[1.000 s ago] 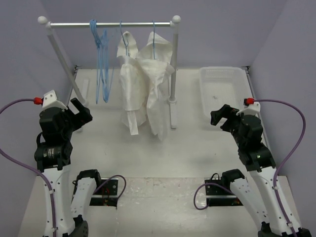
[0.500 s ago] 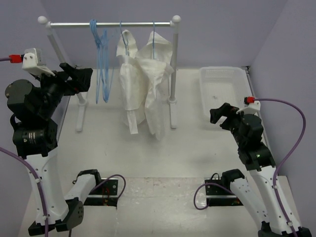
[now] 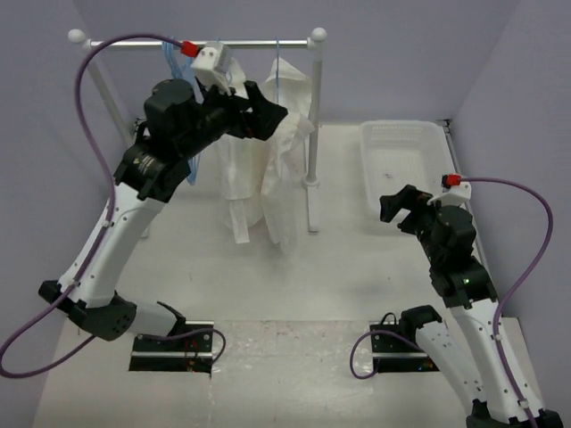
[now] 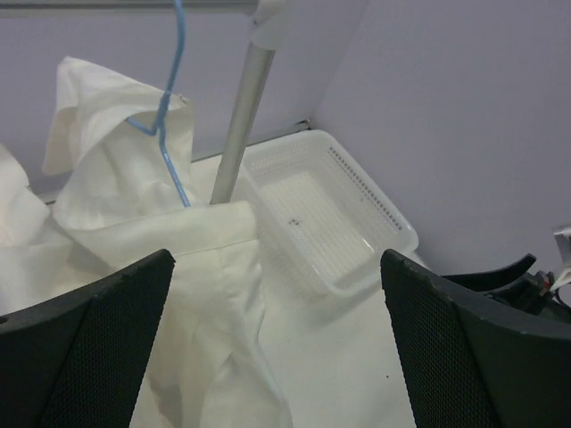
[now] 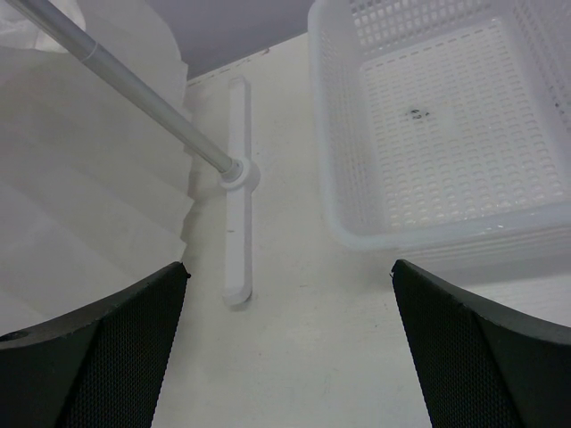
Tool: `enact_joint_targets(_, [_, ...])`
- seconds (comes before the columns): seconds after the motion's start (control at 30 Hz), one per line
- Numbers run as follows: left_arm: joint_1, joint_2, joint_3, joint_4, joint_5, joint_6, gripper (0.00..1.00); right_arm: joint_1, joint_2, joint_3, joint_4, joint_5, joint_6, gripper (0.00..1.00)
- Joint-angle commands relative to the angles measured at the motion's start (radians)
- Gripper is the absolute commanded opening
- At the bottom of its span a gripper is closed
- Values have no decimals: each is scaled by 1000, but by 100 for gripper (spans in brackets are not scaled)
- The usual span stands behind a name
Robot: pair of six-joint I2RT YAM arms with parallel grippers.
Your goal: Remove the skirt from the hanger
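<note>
Two white garments hang on the rail. The smoother left one hangs with thin tails at its hem. The hanger that carries it is mostly hidden behind my left wrist. To its right, next to the post, the skirt, a tiered white garment (image 3: 287,174) (image 4: 116,143), hangs on another light-blue hanger (image 3: 277,67) (image 4: 165,134). My left gripper (image 3: 268,114) (image 4: 277,259) is raised high in front of the two garments, open, with nothing between its jaws. My right gripper (image 3: 394,207) (image 5: 290,267) hovers low beside the basket, open and holding nothing.
The rack's rail (image 3: 134,42) rests on two posts; the right post (image 3: 313,134) (image 5: 134,89) has a flat foot (image 5: 236,223). Several bare blue hangers (image 3: 185,134) hang at the rail's left. A white mesh basket (image 3: 370,174) (image 5: 335,169) sits at the back right.
My left arm has swung up from the left side of the table to rail height, bringing its open gripper in front of the garments. The right arm has stayed put.
</note>
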Motion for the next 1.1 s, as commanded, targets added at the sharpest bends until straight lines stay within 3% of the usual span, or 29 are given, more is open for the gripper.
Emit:
enact_joint_targets(0.0, [-81,63,104,-4,-260,76,100,0,-9,14,22,39,2,99])
enact_joint_targets(0.1, [-103,126,138,17,-385,95,100,0,-21,7,19,43,-4,99])
enact_joint_targets(0.3, [-109,260,201,83,-467,142,100,0,-27,0,20,58,-15,99])
enact_joint_targets(0.4, [-109,304,215,118,-473,167,91,0,-20,-4,29,57,-21,99])
enact_joint_targets(0.6, [-109,381,254,138,-491,187,84,0,0,-3,20,83,-27,99])
enact_joint_targets(0.7, [-110,422,270,138,-491,190,73,0,0,-1,16,89,-27,99])
enact_joint_targets(0.8, [-109,456,288,135,-497,184,55,0,-7,-6,14,97,-30,99])
enact_joint_targets(0.9, [-109,471,299,137,-505,176,27,0,-12,-7,13,106,-28,99])
enact_joint_targets(1.07, [-109,464,323,141,-511,167,0,0,-17,-7,6,104,-30,99])
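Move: The neck of the blue hanger carrying the nearer-post skirt is about 14 cm ahead of my left hand, 4 cm right and 9 cm below; from my right hand it is roughly 21 cm ahead, 25 cm left and 13 cm higher. The rack's right post top stands some 8 cm right of that neck and about 8 cm above it. The other skirt's hanger hangs about 12 cm to the neck's left, level and equally far out. I reach my open left hand about 15 cm forward, sinking some 9 cm and easing a little right, to the neck of the right-hand blue hanger just under the rail. On the way the wrist swings about 20 degrees counter-clockwise and rolls its left side up; then the fingers close almost fully and pinch the wire between their tips. ##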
